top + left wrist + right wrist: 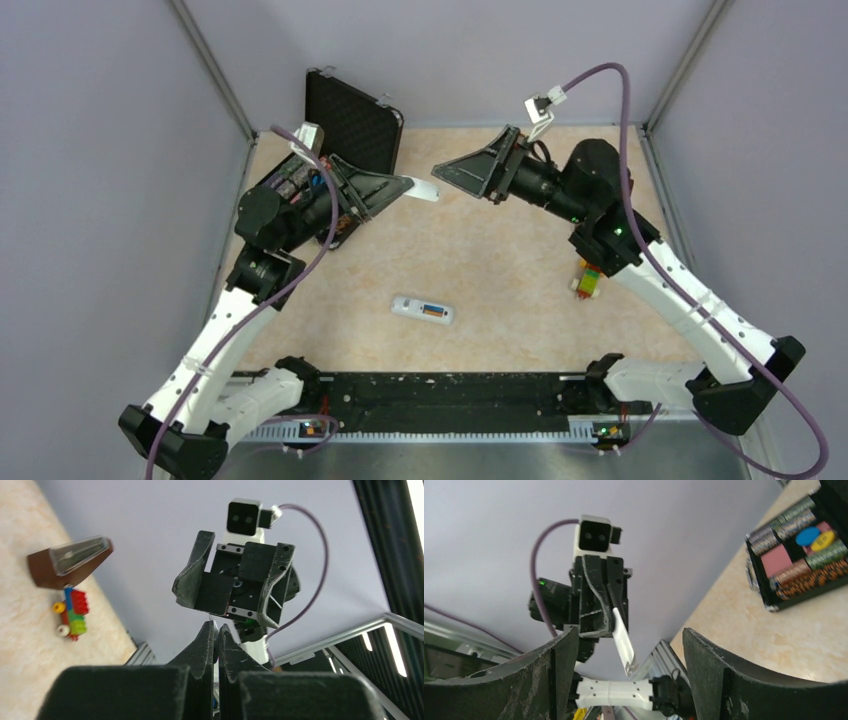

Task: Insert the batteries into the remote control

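The remote control [423, 310] lies back-up on the table, in the middle near the front. The batteries [434, 311] sit in its slot, showing orange and blue. High over the back of the table, my left gripper [405, 185] is shut on a small white flat cover piece [425, 190], which sticks out towards the right arm. In the right wrist view the same cover [624, 642] hangs from the left gripper [616, 607]. My right gripper [440, 172] faces it from a short way off, open, with nothing between its fingers [559, 665]. In the left wrist view the left jaws stand pressed together.
An open black case [350, 120] with poker chips [799, 550] stands at the back left, under the left arm. A multicoloured toy block train [588, 280] lies at the right, beside a brown wedge-shaped object [70, 562]. Grey walls enclose the table.
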Action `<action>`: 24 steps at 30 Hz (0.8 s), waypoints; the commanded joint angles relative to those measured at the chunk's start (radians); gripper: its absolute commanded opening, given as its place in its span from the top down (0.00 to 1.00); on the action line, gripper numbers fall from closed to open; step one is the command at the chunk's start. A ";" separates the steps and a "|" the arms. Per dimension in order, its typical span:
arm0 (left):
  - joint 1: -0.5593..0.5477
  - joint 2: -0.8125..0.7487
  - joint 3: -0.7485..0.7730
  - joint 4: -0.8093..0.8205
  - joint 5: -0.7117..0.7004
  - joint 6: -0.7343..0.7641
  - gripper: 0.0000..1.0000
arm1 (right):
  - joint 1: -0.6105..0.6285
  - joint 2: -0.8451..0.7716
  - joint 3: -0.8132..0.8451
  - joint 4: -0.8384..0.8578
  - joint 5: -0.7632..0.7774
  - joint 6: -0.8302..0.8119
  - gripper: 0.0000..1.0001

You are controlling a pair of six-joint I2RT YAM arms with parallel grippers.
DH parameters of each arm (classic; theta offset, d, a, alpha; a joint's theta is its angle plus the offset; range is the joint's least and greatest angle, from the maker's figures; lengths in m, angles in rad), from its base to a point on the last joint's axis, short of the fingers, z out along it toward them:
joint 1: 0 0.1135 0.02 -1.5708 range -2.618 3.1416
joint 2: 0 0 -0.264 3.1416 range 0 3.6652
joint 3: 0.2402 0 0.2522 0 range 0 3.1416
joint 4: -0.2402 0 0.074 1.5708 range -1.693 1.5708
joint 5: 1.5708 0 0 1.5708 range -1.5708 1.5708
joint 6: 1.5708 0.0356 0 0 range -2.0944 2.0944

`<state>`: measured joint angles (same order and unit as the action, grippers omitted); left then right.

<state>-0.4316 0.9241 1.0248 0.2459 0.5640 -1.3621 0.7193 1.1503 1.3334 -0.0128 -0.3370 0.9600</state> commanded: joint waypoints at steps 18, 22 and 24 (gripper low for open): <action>0.002 -0.026 -0.133 -0.056 0.008 0.072 1.00 | 0.032 0.032 -0.086 -0.151 -0.092 0.029 0.69; 0.002 -0.039 -0.150 -0.054 -0.013 0.076 1.00 | 0.036 0.029 -0.108 -0.151 -0.091 0.041 0.70; 0.002 -0.049 -0.156 -0.054 -0.027 0.081 1.00 | 0.035 0.021 -0.123 -0.135 -0.092 0.056 0.70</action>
<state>-0.4316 0.9108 0.8791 0.1249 0.5663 -1.2839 0.7425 1.2110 1.2278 -0.2047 -0.4118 0.9836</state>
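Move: The white battery cover is still held in the left fingers and juts from them towards the right hand, its middle about 3 cm to the left hand's right. From the open right hand that middle lies some 6 cm left, 2 cm back and 2 cm lower. The remote lies on the table about 45 cm below both: roughly 3 cm back and 1 cm right of the left hand, 4 cm back and 5 cm left of the right hand. Both hands sink together, the right about 11 cm and the left, keeping its pinch on the battery cover, about 9 cm, with the right also easing some 2 cm left so that its fingertips come to the cover's free end. As it goes, the right hand tips its fingers down by some 20 degrees and closes them from wide open to about a third, one on either side of that end, while the left fingers dip about 10 degrees and stay shut. ##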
